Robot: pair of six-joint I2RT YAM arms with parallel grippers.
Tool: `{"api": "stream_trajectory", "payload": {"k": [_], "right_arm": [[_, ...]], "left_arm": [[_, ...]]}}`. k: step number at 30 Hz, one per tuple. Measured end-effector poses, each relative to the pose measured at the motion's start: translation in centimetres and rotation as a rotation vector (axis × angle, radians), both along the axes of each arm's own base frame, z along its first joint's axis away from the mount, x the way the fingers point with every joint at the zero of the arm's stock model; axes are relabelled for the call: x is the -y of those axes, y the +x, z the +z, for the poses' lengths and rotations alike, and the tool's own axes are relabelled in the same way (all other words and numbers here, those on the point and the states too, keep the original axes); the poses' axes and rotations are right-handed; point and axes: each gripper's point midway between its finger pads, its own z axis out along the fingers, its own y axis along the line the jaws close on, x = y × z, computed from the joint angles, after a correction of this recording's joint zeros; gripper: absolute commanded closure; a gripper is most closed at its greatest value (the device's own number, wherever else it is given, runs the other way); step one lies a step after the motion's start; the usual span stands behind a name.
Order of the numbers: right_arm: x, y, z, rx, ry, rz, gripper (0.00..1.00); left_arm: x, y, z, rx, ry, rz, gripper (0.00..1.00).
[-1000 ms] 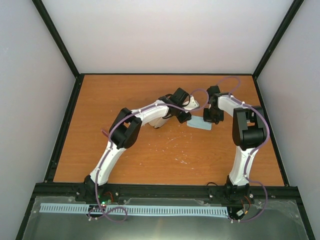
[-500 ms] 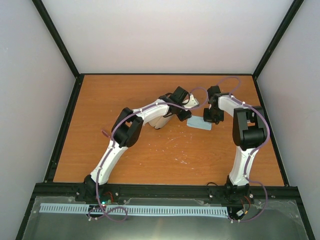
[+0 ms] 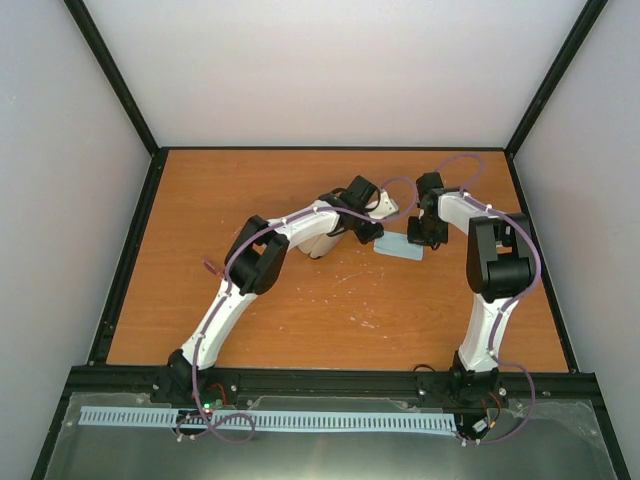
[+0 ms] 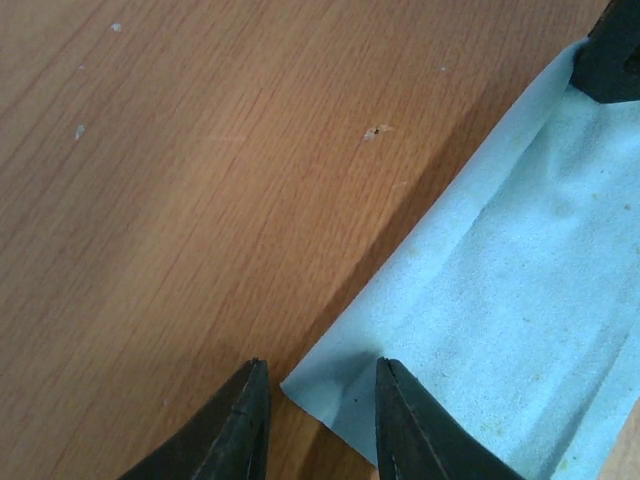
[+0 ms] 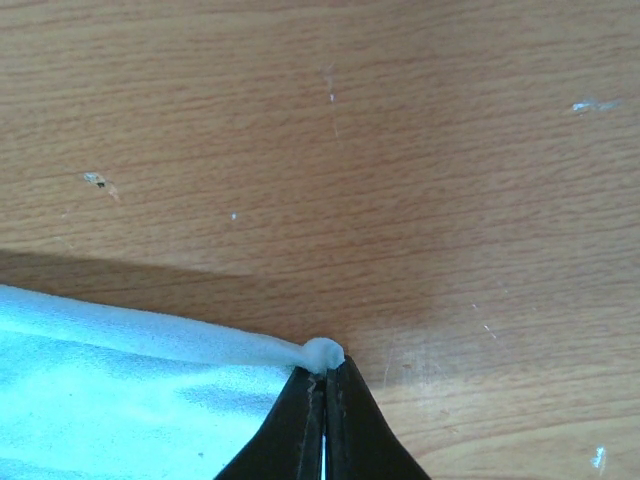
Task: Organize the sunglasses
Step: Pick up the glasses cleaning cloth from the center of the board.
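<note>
A pale blue cloth (image 3: pixel 400 247) lies flat on the table between my two grippers. My left gripper (image 4: pixel 320 365) is open, one finger on each side of the cloth's (image 4: pixel 500 280) near corner, with the pads clear of it. My right gripper (image 5: pixel 325 375) is shut on a bunched corner of the cloth (image 5: pixel 120 400), pinching it just above the wood. From above, the left gripper (image 3: pixel 376 233) and right gripper (image 3: pixel 420 236) sit at opposite ends of the cloth. A thin reddish sliver (image 3: pixel 208 265) shows beside the left arm's elbow; I cannot tell whether it is the sunglasses.
The orange-brown wooden table (image 3: pixel 300 320) is bounded by a black frame and pale walls on three sides. The left arm stretches diagonally across the table's middle, hiding what lies beneath it. Small white specks dot the wood near the centre.
The left arm has crept very slightly to the right toward the cloth. The right arm and the cloth have stayed put.
</note>
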Motion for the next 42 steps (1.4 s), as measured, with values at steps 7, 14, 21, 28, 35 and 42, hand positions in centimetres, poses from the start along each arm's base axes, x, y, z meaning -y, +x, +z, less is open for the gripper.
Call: {"api": "stream_trajectory", "payload": {"k": [7,14,21,28,35,42], "right_arm": [[0.0,0.0,0.0,0.008,0.005,0.006,0.97],[0.0,0.0,0.0,0.012,0.007,0.005,0.97],[0.0,0.0,0.0,0.019,0.01,0.005,0.97],[0.0,0.0,0.1,0.022,0.013,0.006,0.97],[-0.3,0.0,0.2,0.02,0.03,0.019,0.97],[-0.8,0.4,0.9,0.04,0.05,0.043,0.97]], "left_arm": [[0.3,0.0,-0.1,0.005,-0.017,-0.007,0.79],[0.5,-0.2,-0.1,0.003,-0.033,-0.02,0.98],[0.6,-0.4,-0.1,-0.01,-0.041,-0.027,0.99],[0.3,-0.4,-0.1,-0.013,-0.018,-0.016,0.99],[-0.3,-0.4,0.0,-0.019,0.009,-0.002,0.99],[-1.2,-0.8,1.7,-0.015,0.016,0.021,1.0]]}}
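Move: The cleaning cloth lies folded just right of the open left fingers, with its left far corner already between them; its middle is about 6 cm to the right, 2 cm back and 1 cm lower. From the left hand, the tan glasses case sits some 13 cm left, about level fore and aft and in height. The right hand already pinches the cloth's right far corner, with the cloth's middle about 6 cm left of it, 2 cm back and 1 cm below. Close the left gripper fully on the cloth's left far corner, barely shifting the hand as the fingers shut. With the corner pinched, draw it up and to the left by a bit under 2 cm each way, easing slightly back. Keep the right fingers shut on their corner and, late on, let that hand rise and follow left about 1 cm. ##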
